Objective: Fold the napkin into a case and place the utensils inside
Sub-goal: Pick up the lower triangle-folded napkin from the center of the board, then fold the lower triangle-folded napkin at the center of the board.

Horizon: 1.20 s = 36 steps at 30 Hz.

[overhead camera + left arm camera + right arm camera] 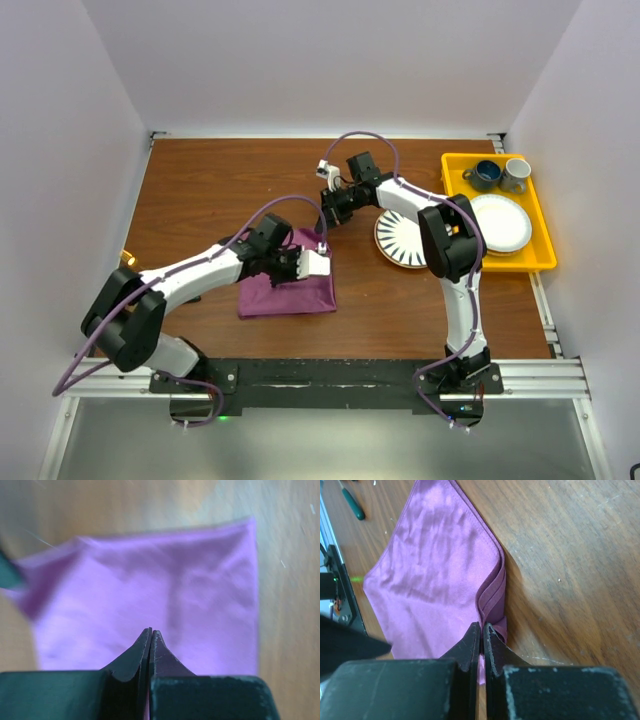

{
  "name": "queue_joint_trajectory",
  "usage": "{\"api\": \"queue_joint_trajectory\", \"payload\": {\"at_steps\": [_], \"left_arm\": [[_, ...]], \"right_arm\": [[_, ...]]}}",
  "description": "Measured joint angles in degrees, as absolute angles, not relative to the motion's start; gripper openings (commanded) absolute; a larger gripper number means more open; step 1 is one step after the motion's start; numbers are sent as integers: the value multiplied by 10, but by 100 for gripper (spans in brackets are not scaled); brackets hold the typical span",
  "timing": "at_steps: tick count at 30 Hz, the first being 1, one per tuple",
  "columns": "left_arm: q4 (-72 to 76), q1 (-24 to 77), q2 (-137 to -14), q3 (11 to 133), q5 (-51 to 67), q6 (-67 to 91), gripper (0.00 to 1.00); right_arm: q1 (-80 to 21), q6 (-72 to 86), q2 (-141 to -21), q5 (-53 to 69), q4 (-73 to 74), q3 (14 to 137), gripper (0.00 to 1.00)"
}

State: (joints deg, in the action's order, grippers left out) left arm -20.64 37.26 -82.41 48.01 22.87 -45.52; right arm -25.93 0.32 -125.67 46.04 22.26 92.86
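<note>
The plum-purple napkin (285, 295) lies folded in layers on the wooden table. In the right wrist view the stacked edges of the napkin (430, 575) meet at a corner. My right gripper (483, 625) is shut on that corner, and cloth shows between the jaws. From above, the right gripper (318, 230) sits at the napkin's far right corner, which is slightly lifted. My left gripper (305, 266) hangs over the cloth. In its own view the left gripper (151, 630) has its tips pressed together above the napkin (165, 590), with no fold visibly pinched. A green-handled utensil is in view.
A striped plate (398, 245) sits right of the napkin, partly under the right arm. At the far right a yellow tray (545, 262) holds a white plate (500, 222), a blue cup (487, 175) and a grey cup (516, 174). A green-handled utensil (352, 505) lies beyond the napkin.
</note>
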Motion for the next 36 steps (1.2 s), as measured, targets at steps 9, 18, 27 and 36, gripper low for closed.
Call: {"api": "queue_joint_trajectory", "payload": {"at_steps": [9, 18, 27, 36], "left_arm": [[-250, 373, -871, 477, 217, -423, 0], [-250, 348, -900, 476, 225, -369, 0], [-247, 314, -914, 483, 263, -327, 0], [-243, 292, -915, 483, 279, -295, 0]], "right_arm": [[-264, -27, -1244, 477, 251, 908, 0], [-285, -36, -1188, 502, 273, 854, 0], [-301, -35, -1169, 504, 272, 789, 0], [-307, -39, -1174, 455, 270, 756, 0]]}}
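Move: The right hand already pinches the napkin's far right corner; the napkin's middle lies about 13 cm back, 8 cm left and 5 cm below. From this hand the striped plate is some 20 cm right and 2 cm back. The shut left hand hovers about 5 cm straight above the napkin's middle, with the dark green handle roughly 23 cm to its left, 5 cm back. The right hand pulls its pinched corner some 11 cm back, then down; the left lowers onto the napkin. ##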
